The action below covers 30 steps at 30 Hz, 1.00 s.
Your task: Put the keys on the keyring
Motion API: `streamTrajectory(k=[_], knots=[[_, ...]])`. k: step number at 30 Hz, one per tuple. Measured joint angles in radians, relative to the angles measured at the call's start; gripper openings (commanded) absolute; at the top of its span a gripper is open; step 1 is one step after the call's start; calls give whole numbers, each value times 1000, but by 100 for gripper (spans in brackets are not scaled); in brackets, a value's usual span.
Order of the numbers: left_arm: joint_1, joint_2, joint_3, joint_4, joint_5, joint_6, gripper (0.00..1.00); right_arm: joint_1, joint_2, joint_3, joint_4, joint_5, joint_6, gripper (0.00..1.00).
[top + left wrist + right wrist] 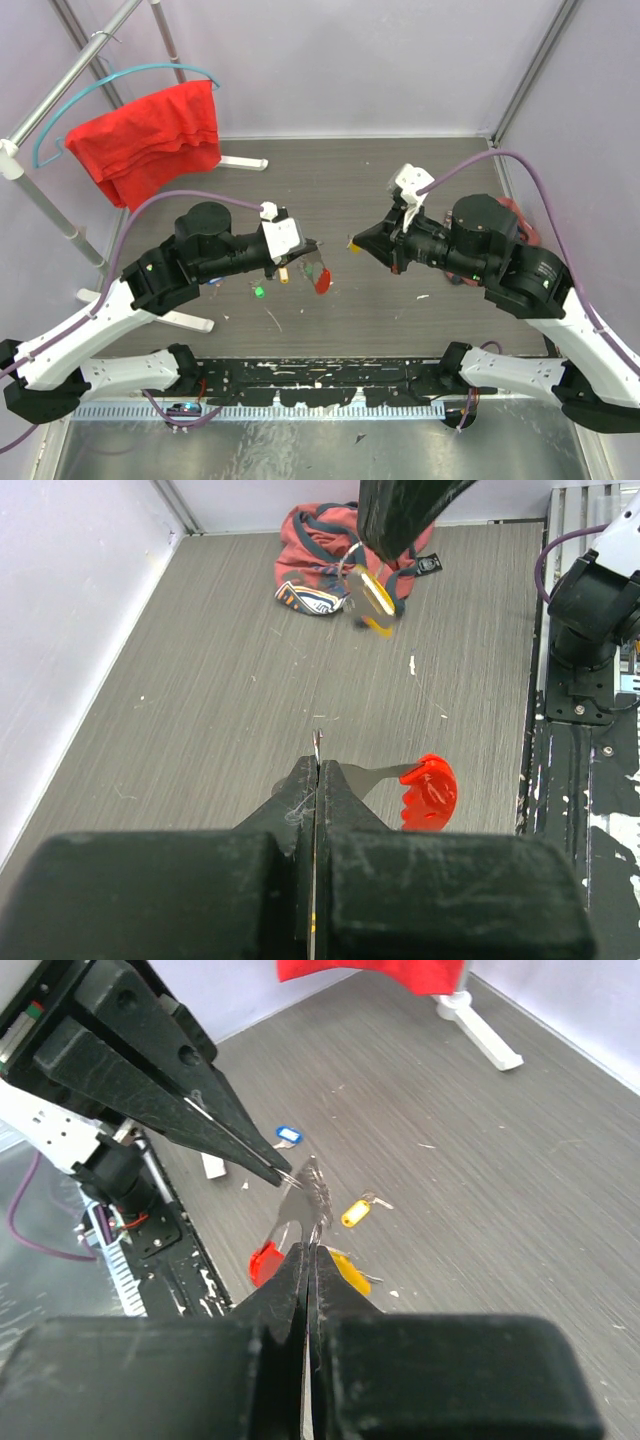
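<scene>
My left gripper (306,249) (317,764) is shut on the thin metal loop (303,1195) of the keyring, whose red bar (428,792) (321,280) hangs down beside the jaws, above the table. Facing it, my right gripper (358,243) (311,1250) is shut on a key with a yellow tag (351,1272) (371,590); the key's tip is still a little short of the loop. On the table lie a green key (258,291), a yellow key (357,1212) and a blue key (287,1135).
A red cloth (150,135) hangs on a teal hanger at the back left, above a white rack foot (240,162). A red and blue bag (330,550) lies behind the right arm. A black rail (320,375) runs along the near edge.
</scene>
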Motion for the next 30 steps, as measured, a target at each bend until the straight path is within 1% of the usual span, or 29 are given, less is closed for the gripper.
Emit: streamTrajectory(k=[3, 7, 17, 22, 26, 28, 29, 30], knots=[[0, 0, 0, 0, 0, 0, 0, 0, -5, 5, -22, 34, -10, 1], [0, 0, 0, 0, 0, 0, 0, 0, 2, -6, -31, 37, -16, 1], [-1, 2, 0, 0, 0, 0, 0, 0, 59, -103, 46, -33, -13, 1], [-1, 2, 0, 0, -1, 0, 0, 0, 56, -119, 90, -63, -8, 1], [-1, 2, 0, 0, -6, 0, 0, 0, 47, -120, 101, -57, 1, 1], [-1, 2, 0, 0, -18, 0, 0, 0, 37, -132, 103, -34, 11, 6], [-1, 2, 0, 0, -26, -1, 0, 0, 23, -152, 104, -9, 25, 10], [-1, 2, 0, 0, -35, -1, 0, 0, 5, -180, 103, 19, 42, 21]])
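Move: The yellow-tagged key is in the right fingertips. The keyring's free end, pinched in the left fingertips, lies about 6 cm to the right hand's left, level with it fore and aft, some 5 cm lower; from the left hand it is right at the tips. The red handle hangs roughly 4 cm back, 7 cm left and 10 cm below the right hand. The table key lies about 7 cm ahead of that hand, 14 cm left, far below. Down is the main way: after a small shift right, the right hand sinks about 5 cm and swings roughly 3 cm left in front of the left fingertips, lifts a little, then drops again while easing back right. Its fingers, holding the yellow-tagged key at first, end without it, still nearly shut. The left hand stays in place, pinching the keyring. ##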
